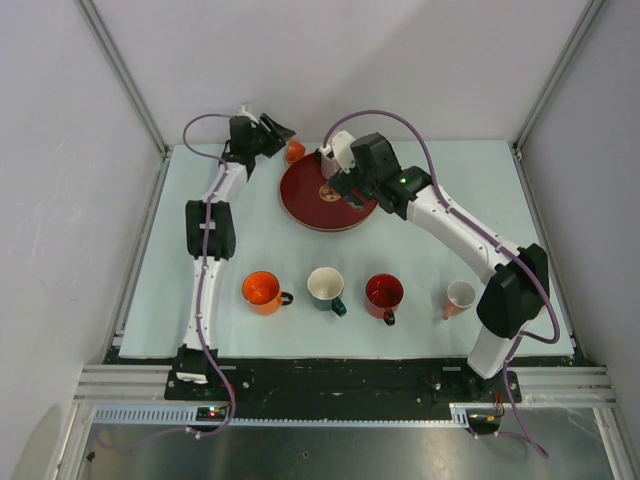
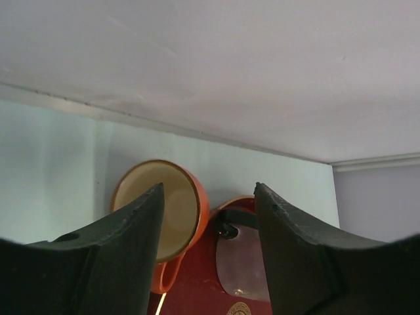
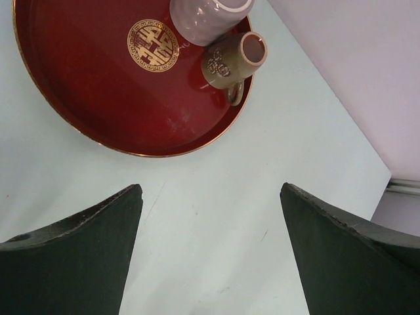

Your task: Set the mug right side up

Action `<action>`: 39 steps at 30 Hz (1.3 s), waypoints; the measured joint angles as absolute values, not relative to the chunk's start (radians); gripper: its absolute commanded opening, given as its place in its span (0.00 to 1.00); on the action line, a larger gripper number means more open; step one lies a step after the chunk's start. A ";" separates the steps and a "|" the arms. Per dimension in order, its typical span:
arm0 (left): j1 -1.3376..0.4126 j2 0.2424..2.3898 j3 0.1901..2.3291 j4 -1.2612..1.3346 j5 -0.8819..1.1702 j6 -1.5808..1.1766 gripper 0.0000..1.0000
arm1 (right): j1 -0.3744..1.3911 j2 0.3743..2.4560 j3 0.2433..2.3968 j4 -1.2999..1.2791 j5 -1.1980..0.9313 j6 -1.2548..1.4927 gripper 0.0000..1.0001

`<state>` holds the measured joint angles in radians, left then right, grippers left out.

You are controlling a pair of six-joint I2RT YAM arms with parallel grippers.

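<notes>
The orange mug (image 1: 295, 151) lies on its side at the back of the table, against the rim of the round red tray (image 1: 305, 200). In the left wrist view the mug (image 2: 187, 203) turns its cream inside toward the camera, with its handle low. My left gripper (image 1: 274, 136) is right at it. Its jaws stand apart, the left finger (image 2: 125, 249) in front of the mug's mouth and the right finger (image 2: 295, 249) clear of it. My right gripper (image 1: 336, 172) hangs open over the tray's far side, with only bare table between its fingers (image 3: 79, 256).
On the tray (image 3: 85, 85) sit a pale lilac mug (image 3: 207, 16) and a small olive mug (image 3: 230, 59). Several mugs stand in a row near the front: orange (image 1: 262, 291), white and teal (image 1: 326, 286), red (image 1: 384, 293), pink (image 1: 460, 297). Walls close the back and sides.
</notes>
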<state>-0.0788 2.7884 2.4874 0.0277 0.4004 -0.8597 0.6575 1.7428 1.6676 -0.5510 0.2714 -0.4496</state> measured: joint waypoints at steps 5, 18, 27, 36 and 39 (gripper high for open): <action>-0.089 2.789 2.456 0.028 0.418 -0.894 0.55 | 0.657 1.743 1.670 -0.565 0.272 -0.450 0.91; -0.090 2.789 2.427 0.034 0.445 -0.942 0.01 | 0.657 1.743 1.684 -0.572 0.271 -0.450 0.91; -0.087 2.745 2.386 0.024 0.411 -0.775 0.00 | 0.661 1.743 1.684 -0.579 0.273 -0.449 0.91; -0.071 2.451 2.256 -0.262 0.298 -0.296 0.00 | 0.691 1.729 1.666 -0.552 0.287 -0.444 0.91; -0.057 2.234 2.085 -0.367 0.247 -0.158 0.00 | 0.707 1.686 1.617 -0.533 0.302 -0.438 0.91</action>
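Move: The small orange mug lies close to the left hand's fingertips, its mouth turned towards the hand: about 1 cm ahead, 2 cm right and 3 cm below. Its neighbours are the pink mug, roughly 12 cm right and 2 cm back of that hand, and the red tray's middle, some 12 cm back and 13 cm right. From the idle right hand the orange mug is about 26 cm ahead, 17 cm left and 18 cm down. The left hand dips, pinches the mug's rim, then lifts about 11 cm, back and left, rolling some 40 degrees. ##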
